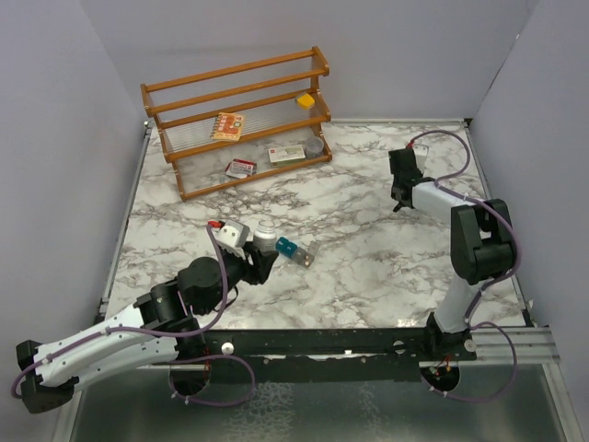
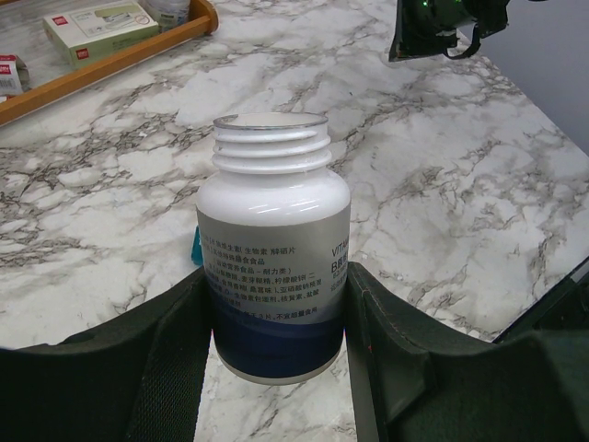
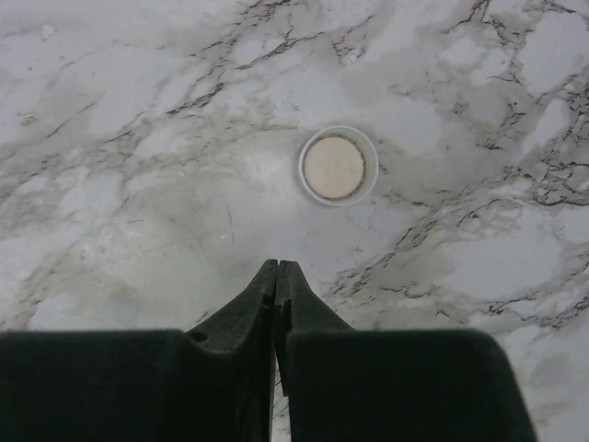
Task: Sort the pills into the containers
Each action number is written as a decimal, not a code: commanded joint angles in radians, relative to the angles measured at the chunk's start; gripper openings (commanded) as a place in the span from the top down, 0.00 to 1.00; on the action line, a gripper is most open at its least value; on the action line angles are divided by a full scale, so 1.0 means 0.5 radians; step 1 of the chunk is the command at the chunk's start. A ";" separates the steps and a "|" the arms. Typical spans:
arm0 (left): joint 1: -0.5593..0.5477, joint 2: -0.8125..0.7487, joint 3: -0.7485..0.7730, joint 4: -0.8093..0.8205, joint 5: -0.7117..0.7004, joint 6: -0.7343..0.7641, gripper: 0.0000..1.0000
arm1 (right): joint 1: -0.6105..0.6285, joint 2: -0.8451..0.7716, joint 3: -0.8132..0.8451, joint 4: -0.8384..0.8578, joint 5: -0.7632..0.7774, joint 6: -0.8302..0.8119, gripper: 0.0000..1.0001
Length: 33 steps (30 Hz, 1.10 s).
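My left gripper (image 1: 261, 250) is shut on a white pill bottle (image 2: 273, 249) with a blue band and printed label; it stands upright with its threaded neck open and no cap on. The containers (image 1: 294, 250), a short teal and grey strip, lie on the marble just right of the bottle; only a teal sliver (image 2: 196, 247) shows behind it in the left wrist view. My right gripper (image 3: 277, 267) is shut and empty at the far right of the table (image 1: 402, 195), hovering just short of a white cap (image 3: 337, 166) that lies upside down. No loose pills are visible.
A wooden rack (image 1: 239, 120) stands at the back left with small boxes (image 1: 286, 154) and a yellow item (image 1: 305, 100) on its shelves. Grey walls enclose the marble table (image 1: 368, 267). My right gripper also shows in the left wrist view (image 2: 446, 28).
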 commanded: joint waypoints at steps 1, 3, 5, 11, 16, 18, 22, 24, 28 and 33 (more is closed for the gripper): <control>-0.006 0.002 -0.007 0.078 0.031 -0.011 1.00 | -0.099 0.137 0.096 0.042 -0.029 -0.102 0.94; -0.007 0.004 -0.006 0.079 0.023 -0.009 1.00 | -0.107 0.171 0.113 0.041 -0.012 -0.115 0.86; -0.007 0.009 -0.006 0.083 0.022 -0.006 1.00 | -0.110 0.188 0.115 0.067 -0.019 -0.129 0.78; -0.007 0.027 0.002 0.082 0.011 0.012 1.00 | -0.110 0.236 0.171 0.096 -0.020 -0.189 0.75; -0.007 0.045 0.000 0.093 0.000 0.024 1.00 | -0.109 0.259 0.212 0.133 -0.002 -0.250 0.74; -0.006 0.052 0.002 0.095 -0.003 0.030 1.00 | -0.111 0.287 0.252 0.116 0.032 -0.268 0.74; -0.006 0.064 0.003 0.098 -0.012 0.037 1.00 | -0.112 0.336 0.304 0.112 0.053 -0.293 0.74; -0.007 0.065 0.003 0.098 -0.019 0.042 1.00 | -0.115 0.356 0.321 0.109 0.049 -0.293 0.74; -0.007 0.068 0.006 0.089 -0.028 0.044 1.00 | -0.127 0.378 0.316 0.108 0.052 -0.273 0.74; -0.007 0.060 0.006 0.080 -0.043 0.046 1.00 | -0.145 0.402 0.302 0.120 0.047 -0.269 0.74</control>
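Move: The upturned bottle cap that my right hand goes for lies about 5 cm to its right, 3 cm ahead and 4 cm below. From that hand the rack's near right corner is some 25 cm left and 10 cm ahead, and the teal-and-clear pill case roughly 35 cm left and 17 cm back. From my left hand, which still holds the open bottle, the cap is about 45 cm right, 29 cm ahead and 21 cm lower. With my right hand I open the shut fingers to about a quarter while sinking some 2.5 cm and shifting as far to the right, then reach about 4 cm forward over the marble to the upturned cap, rising slightly and easing down again at the end. My left hand keeps its grip on the bottle and sinks about 1 cm. ##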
